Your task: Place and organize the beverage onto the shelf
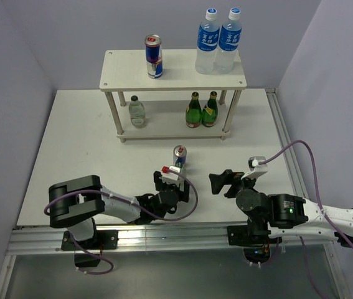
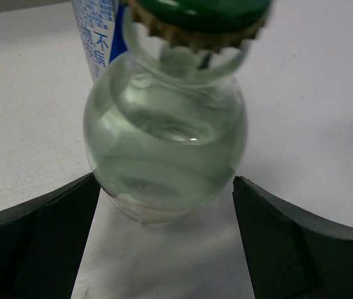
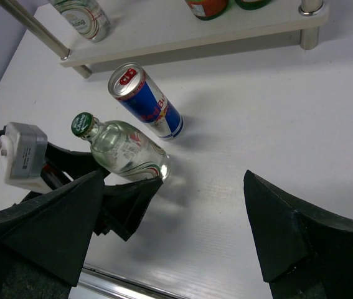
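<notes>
A short clear bottle with a green cap (image 2: 164, 149) stands on the table between the fingers of my left gripper (image 2: 165, 187), which is open around its base. The bottle also shows in the right wrist view (image 3: 126, 149). In the top view my left gripper (image 1: 167, 179) hides it. A blue-silver-red can (image 1: 179, 157) stands just beyond. The shelf (image 1: 120, 68) holds a second can (image 1: 154, 56) and two blue-labelled bottles (image 1: 218, 40) on its top board, and another clear bottle (image 1: 137, 111) on its lower board. My right gripper (image 1: 223, 180) is open and empty.
Two dark green bottles (image 1: 201, 110) stand on the lower board at the right. Purple-grey walls close in the table (image 1: 70, 162) on the left, right and back. A metal rail (image 1: 164, 235) runs along the near edge.
</notes>
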Robot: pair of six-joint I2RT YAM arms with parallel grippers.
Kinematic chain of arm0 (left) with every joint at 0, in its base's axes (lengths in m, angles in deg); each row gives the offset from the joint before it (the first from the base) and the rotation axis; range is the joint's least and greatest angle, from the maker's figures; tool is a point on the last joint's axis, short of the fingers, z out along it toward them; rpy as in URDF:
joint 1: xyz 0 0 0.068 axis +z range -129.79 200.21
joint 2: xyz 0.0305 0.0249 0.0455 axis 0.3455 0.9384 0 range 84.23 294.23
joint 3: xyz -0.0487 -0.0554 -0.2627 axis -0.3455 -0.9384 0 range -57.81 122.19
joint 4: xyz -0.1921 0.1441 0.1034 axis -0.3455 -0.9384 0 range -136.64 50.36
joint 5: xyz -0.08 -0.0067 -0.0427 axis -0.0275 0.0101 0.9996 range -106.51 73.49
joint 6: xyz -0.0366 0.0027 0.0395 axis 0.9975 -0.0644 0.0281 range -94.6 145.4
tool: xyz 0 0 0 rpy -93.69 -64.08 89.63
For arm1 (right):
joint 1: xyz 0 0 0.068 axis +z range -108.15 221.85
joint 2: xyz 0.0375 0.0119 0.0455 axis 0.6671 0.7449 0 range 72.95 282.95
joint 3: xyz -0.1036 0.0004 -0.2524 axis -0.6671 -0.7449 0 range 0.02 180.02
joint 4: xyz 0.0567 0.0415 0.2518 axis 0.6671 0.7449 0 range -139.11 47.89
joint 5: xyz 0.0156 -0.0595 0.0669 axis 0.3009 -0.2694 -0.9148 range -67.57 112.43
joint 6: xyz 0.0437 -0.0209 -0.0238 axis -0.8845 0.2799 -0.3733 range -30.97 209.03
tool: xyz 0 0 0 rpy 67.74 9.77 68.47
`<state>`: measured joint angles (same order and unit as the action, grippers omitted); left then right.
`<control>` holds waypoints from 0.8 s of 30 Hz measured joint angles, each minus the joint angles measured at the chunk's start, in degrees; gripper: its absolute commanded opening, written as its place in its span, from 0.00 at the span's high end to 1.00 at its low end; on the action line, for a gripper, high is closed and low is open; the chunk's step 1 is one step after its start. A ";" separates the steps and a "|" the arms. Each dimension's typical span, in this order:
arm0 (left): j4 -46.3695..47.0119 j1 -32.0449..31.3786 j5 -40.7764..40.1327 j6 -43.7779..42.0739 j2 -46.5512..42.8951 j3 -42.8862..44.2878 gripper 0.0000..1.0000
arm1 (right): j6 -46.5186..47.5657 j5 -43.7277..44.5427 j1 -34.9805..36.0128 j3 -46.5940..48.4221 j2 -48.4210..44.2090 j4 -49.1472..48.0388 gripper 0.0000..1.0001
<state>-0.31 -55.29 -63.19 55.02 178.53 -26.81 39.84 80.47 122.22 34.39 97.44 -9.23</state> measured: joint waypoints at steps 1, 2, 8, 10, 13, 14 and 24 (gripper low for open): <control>0.55 0.50 0.33 -0.04 0.52 0.02 0.07 | 0.00 -0.02 0.00 0.00 0.00 -0.02 0.00; 0.98 1.05 0.59 -0.04 0.96 0.02 0.08 | 0.00 -0.02 0.00 0.00 0.00 0.00 0.00; 3.39 3.28 0.92 -0.76 4.37 1.60 0.16 | 0.00 0.00 0.00 0.00 0.00 -0.02 0.00; 4.11 3.54 1.03 -1.29 5.38 2.32 0.19 | 0.02 0.00 0.00 0.00 0.00 -0.02 0.00; 5.05 4.20 1.29 -1.84 6.62 3.26 0.25 | 0.04 -0.02 0.00 0.00 0.00 -0.02 0.00; 5.35 4.42 1.40 -2.19 7.08 3.61 0.28 | 0.04 -0.02 0.00 0.00 0.00 -0.02 0.00; 4.98 5.01 1.90 -2.80 6.60 3.74 1.00 | 0.02 0.00 0.00 -0.02 0.00 -0.02 0.00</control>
<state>4.68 -50.29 -61.29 52.23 185.13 -23.07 39.86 80.47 122.22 34.37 97.44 -9.25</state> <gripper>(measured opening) 0.718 0.999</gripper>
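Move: The clear green-capped bottle to be gripped stands just beyond the left hand's open fingers, about 4 cm ahead and 1 cm to the right, its middle some 2 cm above them. The Red Bull can stands roughly 7 cm beyond that bottle, about in line with it. On the lower shelf, the clear bottle already placed is some 28 cm ahead and 14 cm left of the left hand. From the right hand, the bottle to be gripped lies about 7 cm ahead, 14 cm to the left and 12 cm lower. The left hand pushes forward about 3.5 cm with its fingers upright to either side of the clear bottle, sinking barely a centimetre at first and drifting slightly to its right, so that the standing bottle comes in between the pads while the wrist hardly turns. On the way the wide-open fingers close by about a quarter of their range until they stop on the glass, pinching the bottle's body from both sides below the neck, and the hand then stays there holding it with a rising grip effort. ##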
